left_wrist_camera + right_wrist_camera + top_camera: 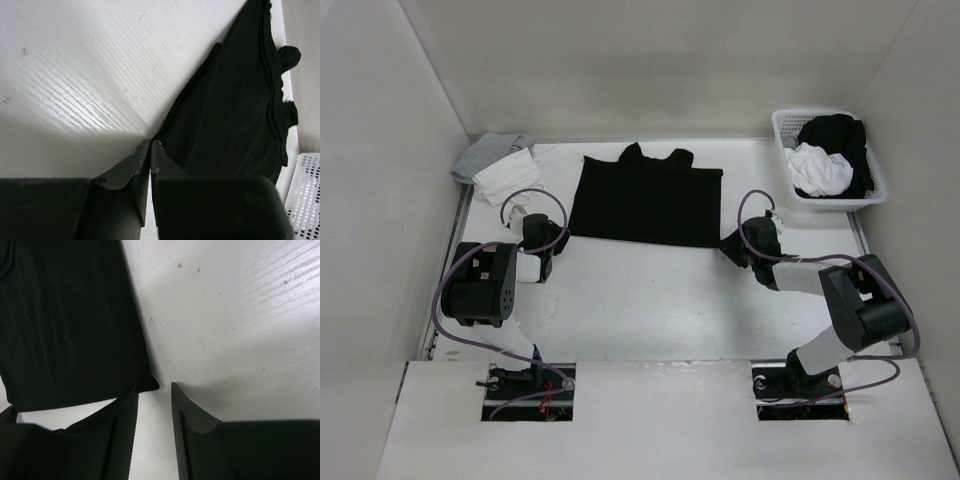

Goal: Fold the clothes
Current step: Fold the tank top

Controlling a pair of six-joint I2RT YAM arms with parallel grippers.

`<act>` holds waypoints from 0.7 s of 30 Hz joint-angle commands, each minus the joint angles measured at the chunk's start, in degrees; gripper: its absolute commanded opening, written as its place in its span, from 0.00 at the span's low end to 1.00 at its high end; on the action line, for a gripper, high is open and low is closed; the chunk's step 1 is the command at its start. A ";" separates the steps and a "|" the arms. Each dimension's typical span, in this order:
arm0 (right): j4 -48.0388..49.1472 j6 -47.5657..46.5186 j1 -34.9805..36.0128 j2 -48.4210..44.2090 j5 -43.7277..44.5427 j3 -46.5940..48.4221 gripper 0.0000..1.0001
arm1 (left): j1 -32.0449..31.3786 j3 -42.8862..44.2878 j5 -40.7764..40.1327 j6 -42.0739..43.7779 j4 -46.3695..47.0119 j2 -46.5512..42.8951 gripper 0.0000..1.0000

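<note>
The clothes point(645, 200), a plain black shirt, lie spread flat at the back middle of the white table. My left gripper point(558, 240) sits low at the shirt's near left corner. In the left wrist view the shirt point(235, 110) runs down to the tips of the left gripper point(150, 142), which is shut with that corner pinched at its tips. My right gripper point(730, 248) is at the near right corner. In the right wrist view the right gripper point(152, 387) is open, and the shirt point(70, 320) ends in a corner just ahead of its left finger.
A white basket point(786, 150) with black and white laundry stands at the back right; its mesh point(307, 195) shows in the left wrist view. A light grey cloth point(485, 155) and a folded white cloth point(508, 175) lie at the back left. White walls enclose the table.
</note>
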 commanded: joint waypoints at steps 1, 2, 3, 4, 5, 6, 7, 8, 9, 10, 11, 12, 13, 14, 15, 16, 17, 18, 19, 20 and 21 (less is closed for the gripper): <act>2.03 1.35 0.39 0.94 2.49 2.70 0.35 | -0.03 -1.29 -0.10 -0.33 1.67 -2.30 0.03; 1.68 1.35 0.56 1.38 2.76 3.14 0.34 | -0.11 -1.29 -0.10 -0.33 1.67 -2.30 0.03; 1.50 1.35 0.65 1.73 2.85 3.58 0.34 | -0.20 -1.21 -0.10 -0.42 1.67 -2.30 0.03; 1.41 1.53 0.74 2.25 2.85 3.93 0.33 | -0.29 -1.12 -0.10 -0.42 1.67 -2.30 0.03; 1.41 1.79 0.92 2.87 2.85 4.28 0.33 | -0.29 -1.12 -0.10 -0.42 1.76 -2.30 0.03; 1.59 1.97 1.09 3.66 2.85 4.55 0.33 | -0.29 -1.12 -0.10 -0.42 1.93 -2.30 0.03; 1.85 2.14 1.27 4.54 2.76 4.64 0.32 | -0.29 -1.21 -0.10 -0.42 2.19 -2.30 0.03; 2.20 2.40 1.27 5.33 2.50 4.64 0.32 | -0.29 -1.21 -0.10 -0.42 2.28 -2.22 0.03; 2.55 2.67 1.27 6.12 2.15 4.64 0.30 | -0.29 -1.21 -0.10 -0.42 2.28 -2.22 0.03; 3.25 2.84 1.27 6.74 1.88 4.38 0.29 | -0.29 -1.29 -0.10 -0.42 2.28 -2.22 0.03; 3.95 3.11 1.27 7.00 1.45 4.03 0.26 | -0.29 -1.29 -0.10 -0.42 2.28 -2.22 0.03; 4.48 3.55 1.27 6.92 1.18 3.59 0.26 | -0.29 -1.29 -0.10 -0.42 2.28 -2.13 0.02; 4.58 3.64 1.27 6.57 1.27 3.32 0.26 | -0.29 -1.29 -0.10 -0.42 2.28 -2.13 0.02; 4.58 3.64 1.27 6.31 1.35 3.23 0.26 | -0.38 -1.38 -0.10 -0.51 2.28 -2.22 0.02; 4.49 3.64 1.27 6.04 1.44 3.23 0.24 | -0.38 -1.47 -0.19 -0.51 2.28 -2.39 0.02; 4.40 3.64 1.27 5.95 1.44 3.14 0.19 | -0.47 -1.56 -0.19 -0.51 2.28 -2.65 0.02; 4.40 3.55 1.27 5.95 1.44 3.23 0.15 | -0.47 -1.65 -0.19 -0.51 2.28 -3.00 0.02; 4.66 3.72 1.27 5.78 1.44 3.06 0.10 | -0.47 -1.73 -0.10 -0.60 2.20 -3.53 0.02; 4.92 3.73 1.44 4.99 1.79 2.53 0.07 | -0.47 -1.91 -0.10 -0.68 2.02 -4.41 0.02; 5.19 3.64 1.79 3.59 2.14 2.01 0.06 | -0.38 -2.17 0.07 -0.68 1.76 -5.63 0.02; 5.02 3.20 2.14 1.84 3.01 1.39 0.04 | -0.38 -2.52 0.25 -0.68 1.50 -7.38 0.01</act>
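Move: The tank top's near right corner, at the fold line, lies only some 2 cm ahead of the right hand, 1 cm to its left and 1 cm lower. From that hand, the tank top's near left corner is about 38 cm to the left and 3 cm ahead, and the basket roughly 26 cm right and 22 cm ahead. For the left hand, already shut on the left corner, the right corner is about 39 cm to the right and 3 cm back. The right fingers close from partly open to nearly shut, pinching the tank top's near right corner after the hand slides about 2 cm forward over it, drifting 1 cm left and sinking slightly. The left hand keeps its pinch on the other corner, staying put until it just starts to rise at the very end. ##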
